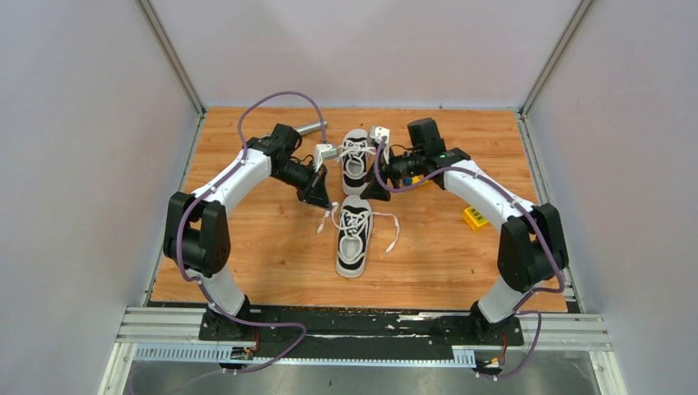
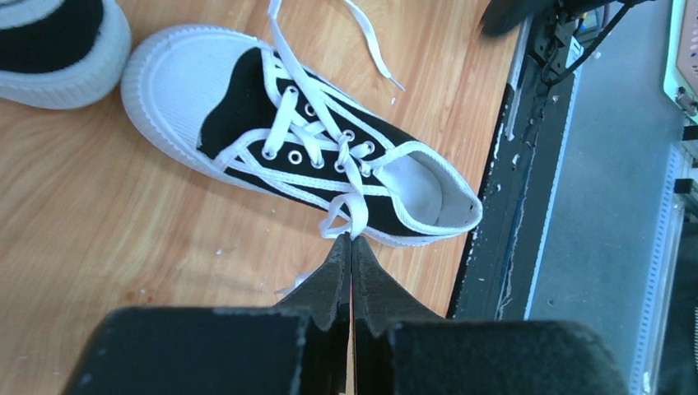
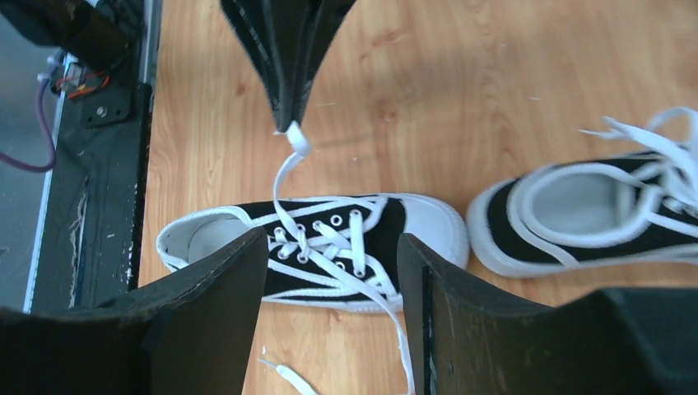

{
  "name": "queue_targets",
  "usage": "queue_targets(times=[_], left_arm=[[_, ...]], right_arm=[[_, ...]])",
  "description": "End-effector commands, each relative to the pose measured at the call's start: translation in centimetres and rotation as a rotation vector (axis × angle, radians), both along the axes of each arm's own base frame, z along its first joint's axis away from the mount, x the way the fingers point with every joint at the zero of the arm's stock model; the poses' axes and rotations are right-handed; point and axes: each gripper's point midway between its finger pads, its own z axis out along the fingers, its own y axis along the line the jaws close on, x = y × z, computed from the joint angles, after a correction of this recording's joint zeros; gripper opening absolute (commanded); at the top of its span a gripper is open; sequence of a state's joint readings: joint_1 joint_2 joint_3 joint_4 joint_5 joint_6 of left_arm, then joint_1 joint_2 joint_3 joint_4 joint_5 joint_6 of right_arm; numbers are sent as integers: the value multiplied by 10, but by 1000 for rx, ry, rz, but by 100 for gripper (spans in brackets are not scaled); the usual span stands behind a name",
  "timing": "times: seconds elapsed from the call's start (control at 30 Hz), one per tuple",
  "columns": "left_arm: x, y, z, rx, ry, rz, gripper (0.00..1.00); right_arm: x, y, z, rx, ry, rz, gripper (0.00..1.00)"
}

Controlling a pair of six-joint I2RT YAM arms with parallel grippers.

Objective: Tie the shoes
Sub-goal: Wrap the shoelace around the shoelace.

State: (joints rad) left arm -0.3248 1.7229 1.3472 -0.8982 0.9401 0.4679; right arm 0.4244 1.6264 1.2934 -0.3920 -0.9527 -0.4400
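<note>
Two black-and-white shoes lie mid-table, the far shoe (image 1: 355, 156) heel toward the near shoe (image 1: 354, 239). My left gripper (image 2: 351, 239) is shut on a white lace (image 2: 355, 210) of the near shoe (image 2: 272, 132), pinching it just beside the shoe's opening. In the right wrist view that lace (image 3: 284, 177) rises in a slack curve from the eyelets to the left gripper's fingertips (image 3: 288, 115). Over the near shoe (image 3: 329, 247) my right gripper (image 3: 333, 243) hangs open. The other lace (image 3: 395, 313) trails loose on the table, ungripped. The far shoe (image 3: 593, 214) lies straight beyond the near one.
A small yellow object (image 1: 475, 218) lies on the wooden table right of the shoes, under the right arm. A metal cylinder (image 1: 306, 127) lies at the back left. Grey walls enclose three sides. A black rail (image 2: 527, 164) runs along the near edge.
</note>
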Motion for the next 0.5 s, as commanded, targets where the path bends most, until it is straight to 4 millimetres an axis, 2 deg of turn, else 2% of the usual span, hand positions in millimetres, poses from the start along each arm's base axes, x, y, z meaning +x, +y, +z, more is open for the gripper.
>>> queue_targets(times=[0.0, 0.2, 0.47], left_arm=[[6, -3, 20, -43, -67, -35, 1], [4, -3, 18, -46, -61, -42, 1], [1, -3, 22, -54, -61, -56, 1]], right_arm=[[-18, 32, -8, 16, -64, 176, 60], [-19, 55, -39, -15, -25, 233, 59], [-22, 70, -48, -2, 18, 251, 56]])
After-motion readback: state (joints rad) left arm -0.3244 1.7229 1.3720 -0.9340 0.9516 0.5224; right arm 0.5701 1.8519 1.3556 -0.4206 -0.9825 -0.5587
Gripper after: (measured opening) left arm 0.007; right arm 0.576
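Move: The lace strand that the left fingers hold up lies about 7 cm to the right hand's left, 4 cm back and 8 cm below; from the left hand it starts at the fingertips, its middle some 2 cm to the right and 3 cm down. From the right hand, the shoe being laced is about 4 cm back, 3 cm left and 15 cm down. The loose lace lies 2 cm back, 6 cm right and 18 cm down, and the other shoe 19 cm ahead, 2 cm left and 15 cm down. Down by about 7 cm and left by 5 or 6, drawing back a little as well, the right hand swoops over the shoe towards the held lace, easing off at the end. It turns some 10 degrees counter-clockwise with its fingers staying wide open, one on either side of the strand's line. The left hand stays put, keeping its pinch on the lace. ##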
